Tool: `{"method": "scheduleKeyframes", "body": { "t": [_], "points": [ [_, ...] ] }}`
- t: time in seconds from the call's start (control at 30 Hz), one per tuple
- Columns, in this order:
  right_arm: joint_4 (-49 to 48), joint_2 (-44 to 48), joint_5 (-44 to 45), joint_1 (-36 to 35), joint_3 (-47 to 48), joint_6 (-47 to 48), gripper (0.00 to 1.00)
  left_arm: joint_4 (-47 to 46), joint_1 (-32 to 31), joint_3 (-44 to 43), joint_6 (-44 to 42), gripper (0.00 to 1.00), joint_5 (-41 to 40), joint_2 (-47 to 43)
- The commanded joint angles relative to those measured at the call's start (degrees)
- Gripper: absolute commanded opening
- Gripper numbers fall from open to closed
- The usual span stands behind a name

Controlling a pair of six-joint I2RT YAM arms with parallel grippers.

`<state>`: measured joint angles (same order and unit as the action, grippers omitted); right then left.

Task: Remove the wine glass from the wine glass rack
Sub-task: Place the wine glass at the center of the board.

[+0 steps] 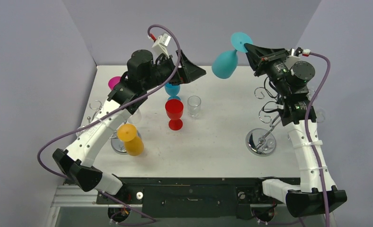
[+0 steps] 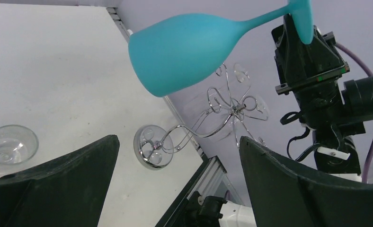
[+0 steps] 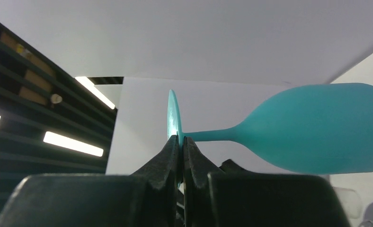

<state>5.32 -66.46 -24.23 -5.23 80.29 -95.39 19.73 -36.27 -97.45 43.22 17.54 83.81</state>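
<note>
A teal wine glass (image 1: 224, 64) hangs tilted in the air over the back of the table, clear of the chrome wine glass rack (image 1: 262, 140) at the right. My right gripper (image 1: 247, 49) is shut on the thin edge of the glass's foot (image 3: 173, 113), with the bowl (image 3: 317, 127) pointing left. My left gripper (image 1: 199, 71) is open just left of the bowl, with nothing between its fingers. In the left wrist view the bowl (image 2: 189, 52) floats above and beyond the left gripper (image 2: 177, 141), apart from both fingers, and the rack (image 2: 208, 118) shows behind.
A second chrome rack (image 1: 95, 111) at the left carries an orange glass (image 1: 131, 139) and a magenta one (image 1: 114, 82). Mid-table stand a red goblet (image 1: 174, 112), a clear tumbler (image 1: 194, 106) and another teal glass (image 1: 172, 90) under my left arm.
</note>
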Motion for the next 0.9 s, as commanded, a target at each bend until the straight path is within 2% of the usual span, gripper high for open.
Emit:
{"method": "scheduleKeyframes", "body": {
  "t": [0.0,0.2,0.53,0.73,0.8,0.83,0.87],
  "points": [
    [-12.95,2.46,4.67,-3.15,-2.68,-12.10,0.00,-17.24,2.24,3.75,8.58,0.96,4.86,-0.40],
    [-19.63,2.49,6.36,-5.00,-6.85,-21.57,0.00,-31.21,4.00,7.86,15.50,0.96,7.69,1.31],
    [-28.30,-0.71,4.84,-8.97,-8.10,-29.00,0.00,-43.53,4.69,9.01,22.00,1.00,12.05,4.00],
    [-31.00,-0.43,5.09,-9.89,-11.06,-31.37,0.00,-49.24,4.72,9.17,25.00,0.77,13.51,3.94],
    [-31.39,0.20,5.75,-9.61,-12.34,-31.69,0.00,-50.53,4.72,9.24,25.82,0.62,13.85,3.57],
    [-31.50,0.43,5.94,-9.53,-13.01,-31.69,0.00,-50.81,4.72,9.18,25.98,0.58,13.93,3.43],
    [-31.51,0.53,6.08,-9.44,-13.25,-31.43,0.00,-50.82,4.72,8.91,25.96,0.48,14.08,3.10]
  ]
}}
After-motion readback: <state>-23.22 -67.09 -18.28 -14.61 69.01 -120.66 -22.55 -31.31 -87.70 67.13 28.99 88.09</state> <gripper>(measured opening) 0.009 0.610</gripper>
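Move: The teal wine glass, held by its stem in the right gripper, hangs mouth-down at a slant, its bowl roughly 12 cm right of the left gripper, 5 cm ahead and about level. From the right gripper that bowl is about 6 cm left, 3 cm back and 6 cm lower. Below the left gripper stand the short glass, 3 cm back and 3 cm right, the red goblet, 8 cm back and 6 cm left, and the blue goblet, 4 cm ahead and 7 cm left. Bring the two grippers together in the air: raise the open left gripper about 6 cm, easing forward early on and rolling its left side down nearly 30 degrees, then start closing its fingers at the mouth of the bowl, one finger just inside. Keep the stem pinched in the right gripper and carry the glass left and up, about 3 cm each, rolling its left side up to swing the mouth towards the left fingers. ##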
